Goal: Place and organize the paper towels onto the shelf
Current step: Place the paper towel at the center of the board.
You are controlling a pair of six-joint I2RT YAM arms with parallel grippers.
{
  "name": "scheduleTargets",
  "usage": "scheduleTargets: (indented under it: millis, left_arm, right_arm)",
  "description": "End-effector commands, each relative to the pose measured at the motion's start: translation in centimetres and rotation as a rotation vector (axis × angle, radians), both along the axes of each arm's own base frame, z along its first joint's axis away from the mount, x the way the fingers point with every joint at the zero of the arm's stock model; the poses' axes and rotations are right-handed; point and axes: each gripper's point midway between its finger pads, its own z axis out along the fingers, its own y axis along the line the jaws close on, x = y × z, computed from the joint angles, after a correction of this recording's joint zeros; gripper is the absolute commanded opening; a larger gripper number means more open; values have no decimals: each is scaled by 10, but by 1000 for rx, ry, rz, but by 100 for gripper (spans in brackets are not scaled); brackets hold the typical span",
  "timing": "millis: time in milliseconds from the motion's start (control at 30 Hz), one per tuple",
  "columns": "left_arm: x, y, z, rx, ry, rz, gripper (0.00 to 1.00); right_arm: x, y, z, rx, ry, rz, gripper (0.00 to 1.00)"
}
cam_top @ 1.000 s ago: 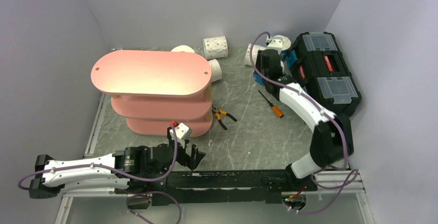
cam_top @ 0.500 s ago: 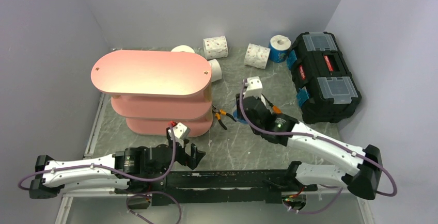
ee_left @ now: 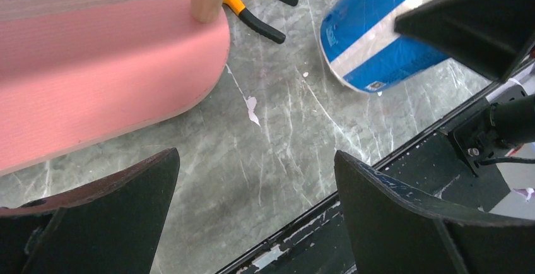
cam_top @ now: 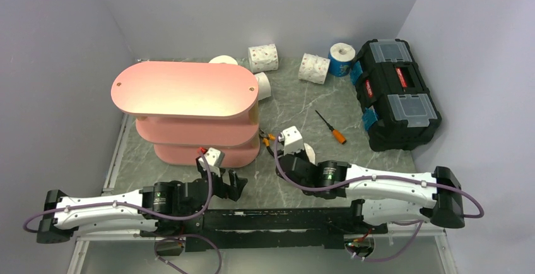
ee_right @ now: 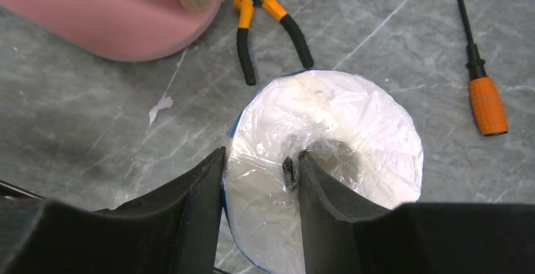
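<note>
My right gripper (cam_top: 295,152) (ee_right: 260,160) is shut on a blue-wrapped paper towel roll (ee_right: 353,122) (ee_left: 378,34). One finger is in the core and the other is against the outer wall. It holds the roll low over the table, just right of the near end of the pink shelf (cam_top: 183,91) (ee_left: 94,84) (ee_right: 113,9). My left gripper (cam_top: 228,184) (ee_left: 252,160) stands open and empty in front of the bottom board. At the back lie two speckled rolls (cam_top: 263,57) (cam_top: 314,68), a blue roll (cam_top: 341,59), and white rolls (cam_top: 222,60) (cam_top: 264,86) behind the shelf.
A black toolbox (cam_top: 397,91) fills the right side. Orange-handled pliers (cam_top: 272,141) (ee_right: 271,28) lie by the shelf's near corner, and a screwdriver (cam_top: 332,127) (ee_right: 482,91) lies mid-table. The black base rail (ee_left: 378,179) runs along the near edge.
The right arm swung from the back right by the toolbox to the near middle of the table, carrying the blue roll. The left gripper shifted slightly toward the shelf.
</note>
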Motion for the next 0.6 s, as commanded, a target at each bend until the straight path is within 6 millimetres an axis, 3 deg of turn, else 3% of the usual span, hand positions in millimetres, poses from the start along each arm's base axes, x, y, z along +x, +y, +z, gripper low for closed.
scheduleTargets:
  millis: [0,333,567]
  left_arm:
    - [6,-6,13,-39,-14,39,100]
    - [5,-8,8,7,0,40,99]
    - [5,-6,6,-9,10,46,99]
  right_arm:
    - [-3,14,-8,42,21,6,29]
    - [-8,22,-34,29,73,11,33]
    - [-10,21,-44,37,92,-3,41]
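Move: The blue-wrapped paper towel is already held by its rim in the right hand, bound for the bare tabletop about 1 cm ahead, 2 cm right and 14 cm below that hand. The pliers lie about 13 cm ahead and 3 cm left, the screwdriver 18 cm ahead and 15 cm right, and the pink shelf's middle 13 cm ahead and 23 cm left. From the left hand, the bare spot is about 5 cm ahead, 13 cm right and 13 cm down. The blue-wrapped paper towel is lowered about 5 cm towards the bare tabletop beside the shelf's right end, slowing as it nears it. The right hand keeps its pinch on the rim, one finger in the core and one outside, drifts a centimetre or so back and left, and tips its fingers some 5 degrees farther down. ##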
